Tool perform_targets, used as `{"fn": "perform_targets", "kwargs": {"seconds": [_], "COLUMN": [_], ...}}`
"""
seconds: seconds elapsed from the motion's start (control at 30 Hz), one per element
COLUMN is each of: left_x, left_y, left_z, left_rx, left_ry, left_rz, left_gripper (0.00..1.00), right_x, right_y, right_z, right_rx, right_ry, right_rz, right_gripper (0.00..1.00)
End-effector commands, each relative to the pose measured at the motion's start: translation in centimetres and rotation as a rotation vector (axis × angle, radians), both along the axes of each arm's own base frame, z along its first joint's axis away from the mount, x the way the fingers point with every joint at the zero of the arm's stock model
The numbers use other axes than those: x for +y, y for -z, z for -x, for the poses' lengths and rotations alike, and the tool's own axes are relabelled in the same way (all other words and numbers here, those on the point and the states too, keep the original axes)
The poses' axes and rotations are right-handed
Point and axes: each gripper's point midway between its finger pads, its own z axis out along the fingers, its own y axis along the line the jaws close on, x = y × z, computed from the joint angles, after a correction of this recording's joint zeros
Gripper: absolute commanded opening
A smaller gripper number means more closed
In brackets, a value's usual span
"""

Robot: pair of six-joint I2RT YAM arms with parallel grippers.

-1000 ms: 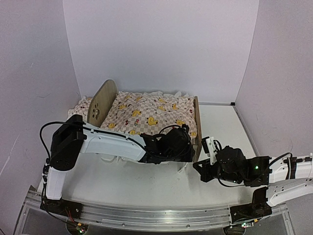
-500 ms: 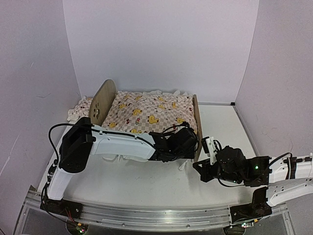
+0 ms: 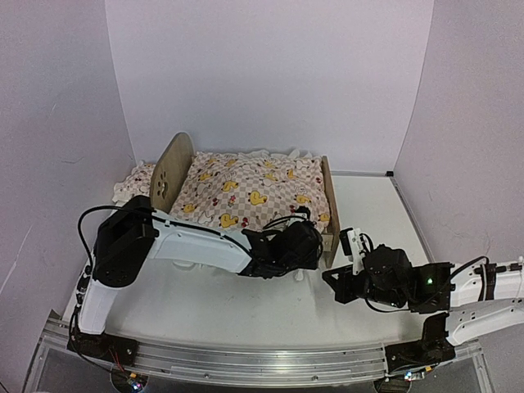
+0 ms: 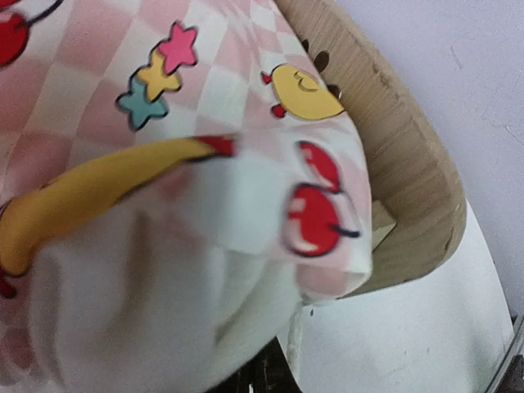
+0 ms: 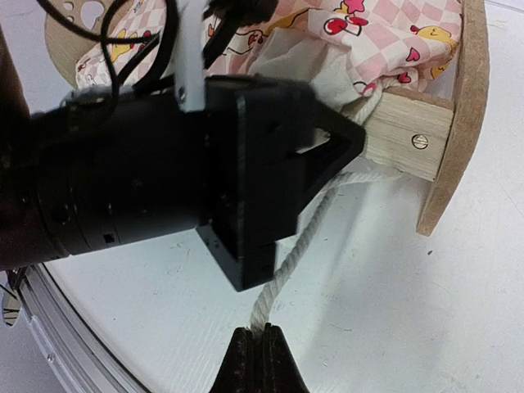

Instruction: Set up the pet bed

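Observation:
The pet bed (image 3: 330,214) of light plywood stands mid-table, its rounded headboard (image 3: 169,172) at the left. A pink checkered duck-print cover (image 3: 254,192) lies over it and hides the base. My left gripper (image 3: 308,247) is at the bed's near right corner, by the footboard (image 4: 409,164). Its jaws are shut, with the cover's white underside (image 4: 188,270) bunched over them. My right gripper (image 5: 264,332) is raised above the table to the right and is shut on a white cord (image 5: 304,233). This cord runs up to the cover's corner by the wooden side rail (image 5: 409,141).
A small ruffled pillow (image 3: 131,182) lies on the table behind the headboard at the far left. White walls enclose the table on three sides. The left arm's black wrist (image 5: 164,164) fills about a third of the right wrist view.
My left gripper went right along the bed's near side to the footboard corner, drew back a little and shut. The cover now lies flatter. The right arm has not moved.

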Motion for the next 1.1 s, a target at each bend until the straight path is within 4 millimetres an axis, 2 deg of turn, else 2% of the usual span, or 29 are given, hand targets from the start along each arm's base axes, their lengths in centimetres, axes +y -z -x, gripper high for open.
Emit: {"fn": "perform_targets", "kwargs": {"seconds": [0.0, 0.2, 0.43, 0.53, 0.8, 1.07], "left_x": [-0.2, -0.8, -0.8, -0.6, 0.4, 1.0], "left_y": [-7.6, -8.3, -8.0, -7.8, -7.1, -6.6], "left_z": [0.5, 1.8, 1.9, 1.7, 1.3, 1.0], "left_rx": [-0.107, -0.099, -0.082, -0.075, -0.044, -0.016], "left_ry": [0.091, 0.204, 0.235, 0.235, 0.23, 0.234], "left_rz": [0.232, 0.295, 0.319, 0.319, 0.325, 0.342], "left_gripper": [0.0, 0.0, 0.0, 0.0, 0.0, 0.0], "right_x": [-0.4, -1.3, -1.8, -1.1, 0.1, 1.7], "right_y": [-1.4, -1.6, -3.9, -4.7, -3.6, -1.8], "right_z": [-0.6, -1.7, -5.6, -7.4, -10.2, -11.7], "right_rx": [-0.029, -0.046, -0.135, -0.167, -0.178, -0.188], "right_ry": [0.057, 0.083, 0.117, 0.114, 0.111, 0.081], "right_rz": [-0.081, -0.075, -0.15, -0.132, -0.114, -0.127], "right_gripper": [0.0, 0.0, 0.0, 0.0, 0.0, 0.0]}}
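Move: The right hand grips the rope's tail; the quilt's near right corner, where the rope comes out, lies about 12 cm ahead of it, 1 cm to its right and level with its fingertips. The near edge of the low end board stands roughly 11 cm ahead, 4 cm to its right and 4 cm lower. For the left hand, its fingers already shut on rope, that same corner is some 1 cm ahead, 3 cm right and 1 cm up. Forward goes the right hand, about 10 cm with a shallow bow to the right and back, from the rope's tail end to the quilt corner beside the left fingertips, jaws shut on the rope. The left hand keeps its pinch on the rope, lifts some 3 cm while easing back 2 cm, then sinks about 2 cm, turning clockwise some 15 degrees. ##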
